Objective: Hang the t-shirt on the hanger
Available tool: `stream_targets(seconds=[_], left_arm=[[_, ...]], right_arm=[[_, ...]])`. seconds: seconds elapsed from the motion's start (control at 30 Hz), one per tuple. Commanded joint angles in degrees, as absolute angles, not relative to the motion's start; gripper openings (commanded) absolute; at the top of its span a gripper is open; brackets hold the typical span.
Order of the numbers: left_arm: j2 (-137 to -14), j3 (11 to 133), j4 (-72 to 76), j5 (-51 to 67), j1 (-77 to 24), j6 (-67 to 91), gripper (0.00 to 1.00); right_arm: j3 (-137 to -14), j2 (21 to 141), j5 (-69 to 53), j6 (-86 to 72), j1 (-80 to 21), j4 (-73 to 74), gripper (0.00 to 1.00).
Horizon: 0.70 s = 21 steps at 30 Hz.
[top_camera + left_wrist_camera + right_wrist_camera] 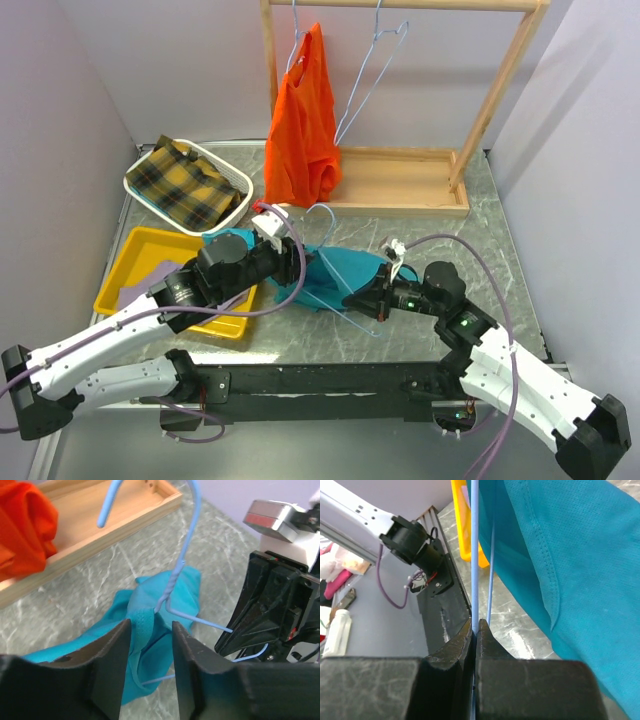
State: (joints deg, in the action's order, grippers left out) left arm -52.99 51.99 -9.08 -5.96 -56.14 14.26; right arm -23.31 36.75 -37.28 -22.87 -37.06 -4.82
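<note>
The teal t-shirt (350, 266) hangs bunched above the marble table between my two arms. A pale-blue wire hanger (345, 300) is partly threaded into it, hook (322, 212) pointing toward the rack. My left gripper (298, 262) is at the shirt's collar. In the left wrist view its fingers (107, 665) stand apart, with the t-shirt's (165, 587) collar band loose in the gap beneath the hanger neck (175, 580). My right gripper (475, 625) is shut on the hanger wire (474, 555), and the t-shirt (560, 545) hangs to its right.
A wooden rack (400, 180) stands at the back with an orange garment (300, 125) and a bare hanger (375, 70) on it. A white basket (235, 175) of plaid cloth sits at the back left. Under my left arm is a yellow tray (135, 250) holding lilac cloth (150, 275).
</note>
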Motion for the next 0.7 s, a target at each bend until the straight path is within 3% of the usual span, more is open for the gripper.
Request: stream_targets(seconds=[0.0, 0.2, 0.37, 0.67], left_arm=[[-50.4, 52.4, -11.9, -10.3, -56.3, 16.5, 0.48], [-45.2, 51.2, -12.8, -9.1, -56.3, 18.5, 0.6], [-47.7, 54.5, -12.0, -7.2, -56.4, 18.5, 0.69], [-54.1, 57.0, -9.4, -13.9, -57.2, 17.4, 0.69]], right_arm=[[-22.0, 38.0, -35.9, -23.2, -38.2, -22.0, 0.0], [-22.1, 41.8, -33.9, -20.6, -40.3, -22.3, 0.0], [-22.5, 43.8, -31.7, -19.3, -42.1, -22.1, 0.0], [-23.6, 46.3, -29.7, -17.6, -43.9, -20.9, 0.0]])
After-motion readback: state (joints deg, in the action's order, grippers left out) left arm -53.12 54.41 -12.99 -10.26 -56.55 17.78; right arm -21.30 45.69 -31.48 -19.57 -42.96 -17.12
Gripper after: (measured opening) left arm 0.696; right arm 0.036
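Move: The left hand's half-open fingers point at the hanger's neck, about 4 cm ahead of them and 4 cm to their right, with the teal t-shirt's collar some 2 cm ahead, 3 cm right and 3 cm lower. The orange shirt hangs about 25 cm straight ahead. The right hand already holds the hanger's right shoulder; the collar it feeds lies roughly 7 cm ahead, 10 cm to its left and 4 cm higher. The right hand keeps its pinch on the hanger's right shoulder and carries the hanger mostly left, about 3 cm, sinking and edging forward as it pushes the other shoulder into the t-shirt's collar, the hand tipping up only some 5 degrees. Meanwhile the left hand goes on spreading its fingers wide beside the hanger's neck and makes a small loop, nearly 3 cm to the left with a slight draw back and rise, then forward, down and partly back to the right, ending about 1 cm left of where it began. ##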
